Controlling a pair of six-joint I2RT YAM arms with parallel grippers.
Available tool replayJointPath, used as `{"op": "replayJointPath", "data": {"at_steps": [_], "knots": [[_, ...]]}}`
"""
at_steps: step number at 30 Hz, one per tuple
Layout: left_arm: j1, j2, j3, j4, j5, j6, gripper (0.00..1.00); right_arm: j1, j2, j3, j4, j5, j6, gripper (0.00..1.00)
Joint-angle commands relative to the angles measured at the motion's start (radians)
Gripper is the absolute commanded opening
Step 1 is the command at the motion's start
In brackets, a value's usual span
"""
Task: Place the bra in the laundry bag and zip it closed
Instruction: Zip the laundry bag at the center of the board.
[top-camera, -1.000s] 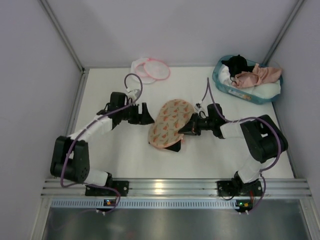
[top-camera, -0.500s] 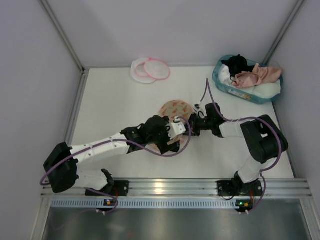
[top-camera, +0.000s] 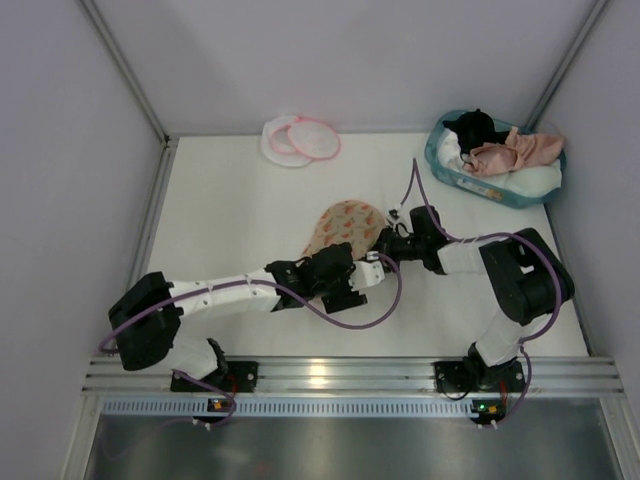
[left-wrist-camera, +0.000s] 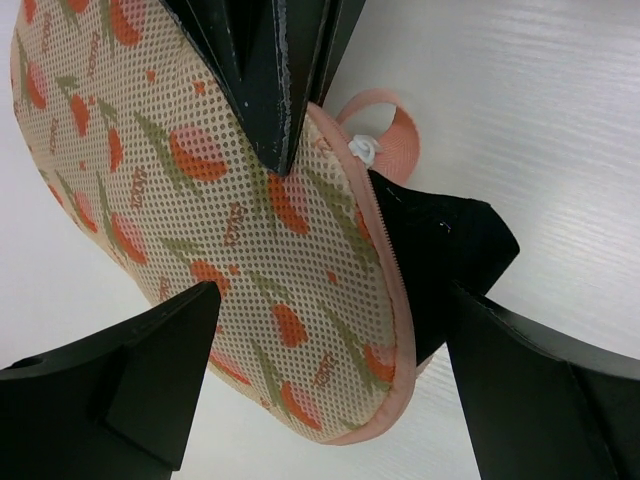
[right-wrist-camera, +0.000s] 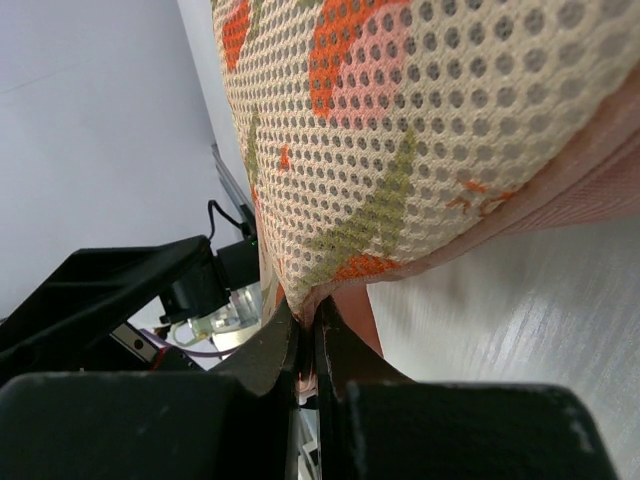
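Note:
A salmon-pink garment (top-camera: 515, 150) lies draped over the clothes in the teal basket (top-camera: 440, 168) at the back right. A white round laundry bag (top-camera: 303, 140) with its pink rim lies flat at the back, left of centre. Neither gripper is near them. My right gripper (top-camera: 385, 246) (right-wrist-camera: 308, 312) is shut on the pink-trimmed rim of an orange-printed padded mesh piece (top-camera: 340, 225) (left-wrist-camera: 200, 180) (right-wrist-camera: 400, 120), holding it tilted. My left gripper (top-camera: 352, 285) (left-wrist-camera: 332, 300) is open, its jaws on either side of that piece's near end without touching it.
A zipper line, a white pull (left-wrist-camera: 366, 150) and a pink loop (left-wrist-camera: 400, 125) show on the printed piece's edge, with something dark beside them. The basket also holds black and white garments. Enclosure walls ring the white table (top-camera: 220, 200).
My left arm swung from the left of the printed piece round to its near end and opened its jaws wider. The right gripper kept its hold, and the piece now stands more on edge.

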Motion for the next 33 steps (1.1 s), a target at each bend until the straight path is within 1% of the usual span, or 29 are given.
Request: {"op": "replayJointPath", "data": {"at_steps": [1,5,8,12,15,19,23,26,29,31,33], "knots": [[0.000,0.019,0.024,0.071,-0.087,0.010,0.97,0.018,0.000,0.025,0.012,-0.036,0.004,0.00],[0.003,-0.001,0.008,0.128,-0.121,0.016,0.97,0.018,0.000,0.028,-0.012,-0.042,-0.022,0.00],[0.005,-0.018,0.016,0.118,-0.127,0.028,0.97,0.016,-0.004,0.034,-0.054,-0.028,-0.068,0.00],[0.005,-0.065,0.001,0.096,-0.092,0.049,0.97,0.015,-0.004,0.036,-0.065,-0.023,-0.089,0.00],[0.005,-0.052,-0.015,0.101,-0.121,0.074,0.97,0.018,0.002,0.037,-0.040,-0.039,-0.072,0.00],[0.005,-0.018,-0.045,0.159,-0.178,0.103,0.97,0.018,0.003,0.039,-0.025,-0.066,-0.053,0.00],[0.005,0.017,-0.094,0.286,-0.207,0.167,0.97,0.018,0.013,0.039,-0.007,-0.095,-0.014,0.00],[0.005,0.036,-0.116,0.338,-0.230,0.209,0.98,0.018,0.029,0.040,0.007,-0.115,0.003,0.00],[0.003,0.060,-0.139,0.441,-0.277,0.284,0.98,0.022,0.049,0.045,0.003,-0.125,-0.006,0.00],[0.001,0.069,-0.166,0.565,-0.308,0.376,0.98,0.027,0.065,0.050,-0.014,-0.131,-0.014,0.00],[0.000,0.089,-0.208,0.640,-0.317,0.462,0.98,0.031,0.086,0.059,-0.026,-0.145,-0.023,0.00]]}}
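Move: The left hand hangs wide open right at the bag's zip edge, which runs about 2 cm to its right, 1 cm ahead and 2 cm lower. The bag corner pinched by the right fingers is roughly 5 cm ahead and 5 cm right of the left hand; the black bra end pokes out some 2 cm back and 5 cm right, 4 cm lower. From the right hand, the zip edge lies about 4 cm back and 3 cm left, nearly level. Left hand pushes forward about 5 cm, fingers open and tilting up, sliding one under the zip edge; right keeps pinching. ##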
